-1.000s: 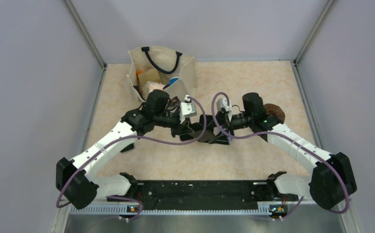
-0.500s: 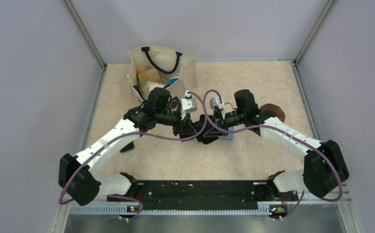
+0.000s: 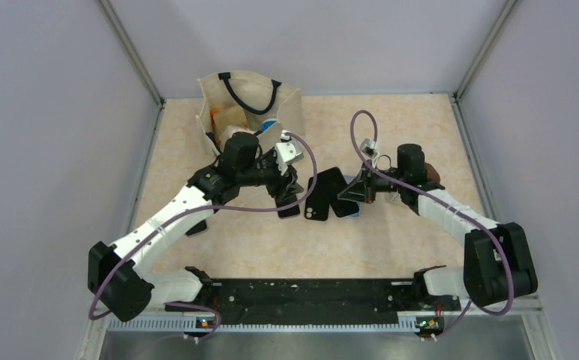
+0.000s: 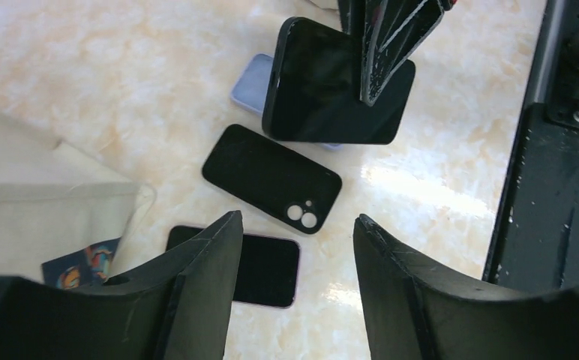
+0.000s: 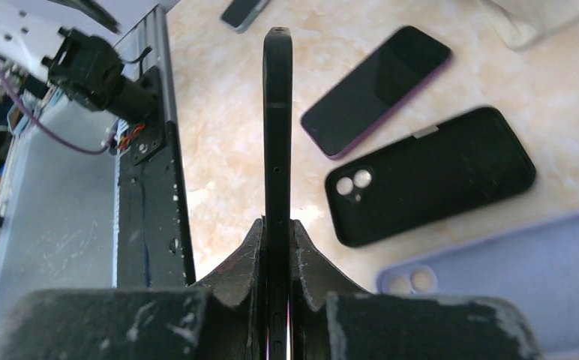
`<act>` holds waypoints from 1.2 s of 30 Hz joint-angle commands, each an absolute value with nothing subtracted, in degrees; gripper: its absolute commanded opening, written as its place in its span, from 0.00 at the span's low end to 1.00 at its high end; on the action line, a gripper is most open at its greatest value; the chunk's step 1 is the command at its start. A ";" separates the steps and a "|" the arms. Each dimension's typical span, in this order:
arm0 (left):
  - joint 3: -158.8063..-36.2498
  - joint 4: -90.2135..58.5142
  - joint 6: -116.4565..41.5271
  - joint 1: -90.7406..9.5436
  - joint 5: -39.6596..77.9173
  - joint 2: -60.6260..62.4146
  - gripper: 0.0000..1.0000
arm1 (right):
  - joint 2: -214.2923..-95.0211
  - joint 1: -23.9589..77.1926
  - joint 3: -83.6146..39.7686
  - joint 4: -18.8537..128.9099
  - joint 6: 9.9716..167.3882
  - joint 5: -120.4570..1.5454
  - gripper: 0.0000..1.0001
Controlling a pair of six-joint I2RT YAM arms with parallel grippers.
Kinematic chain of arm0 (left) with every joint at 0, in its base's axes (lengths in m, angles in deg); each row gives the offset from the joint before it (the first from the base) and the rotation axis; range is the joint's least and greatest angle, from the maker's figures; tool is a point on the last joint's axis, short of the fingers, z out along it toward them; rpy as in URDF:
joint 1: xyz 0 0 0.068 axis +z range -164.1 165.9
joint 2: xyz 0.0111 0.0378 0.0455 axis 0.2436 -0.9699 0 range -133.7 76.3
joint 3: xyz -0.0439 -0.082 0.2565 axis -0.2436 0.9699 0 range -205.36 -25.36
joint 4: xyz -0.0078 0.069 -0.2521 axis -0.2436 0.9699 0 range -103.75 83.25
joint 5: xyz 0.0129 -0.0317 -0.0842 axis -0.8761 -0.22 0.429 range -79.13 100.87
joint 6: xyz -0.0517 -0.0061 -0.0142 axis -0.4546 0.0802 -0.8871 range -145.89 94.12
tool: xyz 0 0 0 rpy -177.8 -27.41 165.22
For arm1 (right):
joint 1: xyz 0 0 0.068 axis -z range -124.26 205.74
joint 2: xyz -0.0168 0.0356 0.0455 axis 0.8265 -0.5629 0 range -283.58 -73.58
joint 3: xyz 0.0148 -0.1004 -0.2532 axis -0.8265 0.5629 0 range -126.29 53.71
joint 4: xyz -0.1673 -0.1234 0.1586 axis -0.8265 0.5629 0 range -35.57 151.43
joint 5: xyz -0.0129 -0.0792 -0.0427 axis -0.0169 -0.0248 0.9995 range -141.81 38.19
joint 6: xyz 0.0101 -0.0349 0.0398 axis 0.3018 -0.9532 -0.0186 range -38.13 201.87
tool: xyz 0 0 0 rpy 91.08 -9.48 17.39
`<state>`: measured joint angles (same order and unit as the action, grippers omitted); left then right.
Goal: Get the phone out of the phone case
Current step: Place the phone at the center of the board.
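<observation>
A black phone (image 5: pixel 277 127) stands on edge between the fingers of my right gripper (image 5: pixel 277 225), which is shut on it. From above, that phone (image 3: pixel 344 204) hangs well over the table. The empty black phone case (image 3: pixel 324 191) lies flat on the table, its camera holes showing, between the two grippers. It also shows in both wrist views, as the case (image 4: pixel 271 178) and the case (image 5: pixel 429 176). My left gripper (image 4: pixel 295 217) hovers open over the table with nothing between its fingers, left of the case.
A purple-edged phone (image 4: pixel 268 268) lies under my left gripper. A lavender case (image 5: pixel 511 270) lies under the held phone. A cream tote bag (image 3: pixel 249 109) stands at the back left, a brown object (image 3: pixel 426 171) behind the right arm, and a small dark item (image 3: pixel 196 227) by the left arm.
The two grippers, close together on the phone, have come apart. My left gripper opened and the black case still lies on the table. The right gripper drew right with the bare phone.
</observation>
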<state>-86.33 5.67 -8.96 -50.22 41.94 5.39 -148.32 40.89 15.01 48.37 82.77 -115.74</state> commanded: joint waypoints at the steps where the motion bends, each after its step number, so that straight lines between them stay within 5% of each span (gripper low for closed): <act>1: -86.37 0.67 -10.45 -49.90 37.05 8.83 0.62 | -149.25 45.99 16.35 41.57 89.39 -116.71 0.00; 36: -85.04 0.23 -11.43 -49.89 39.47 10.12 0.61 | -158.60 60.57 11.46 61.10 83.76 -93.28 0.00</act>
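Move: Over the phone cases, the right hand already holds the phone. The clear patch of board it is taken to lies about 13 cm to its right, 8 cm ahead and 16 cm below. The blue case is some 5 cm right and 9 cm ahead, the black case 5 cm left and 9 cm ahead, both on the board 16 cm down. From the left hand that patch is about 27 cm right, 8 cm ahead and 23 cm down. Carrying the pinched phone across and beyond the blue case, the right hand swings about 13 cm to the right while sinking some 10 cm and reaching roughly 6 cm forward, towards the clear board. The wrist turns some 35 degrees clockwise and tips down as it goes; the fingers keep their hold. ##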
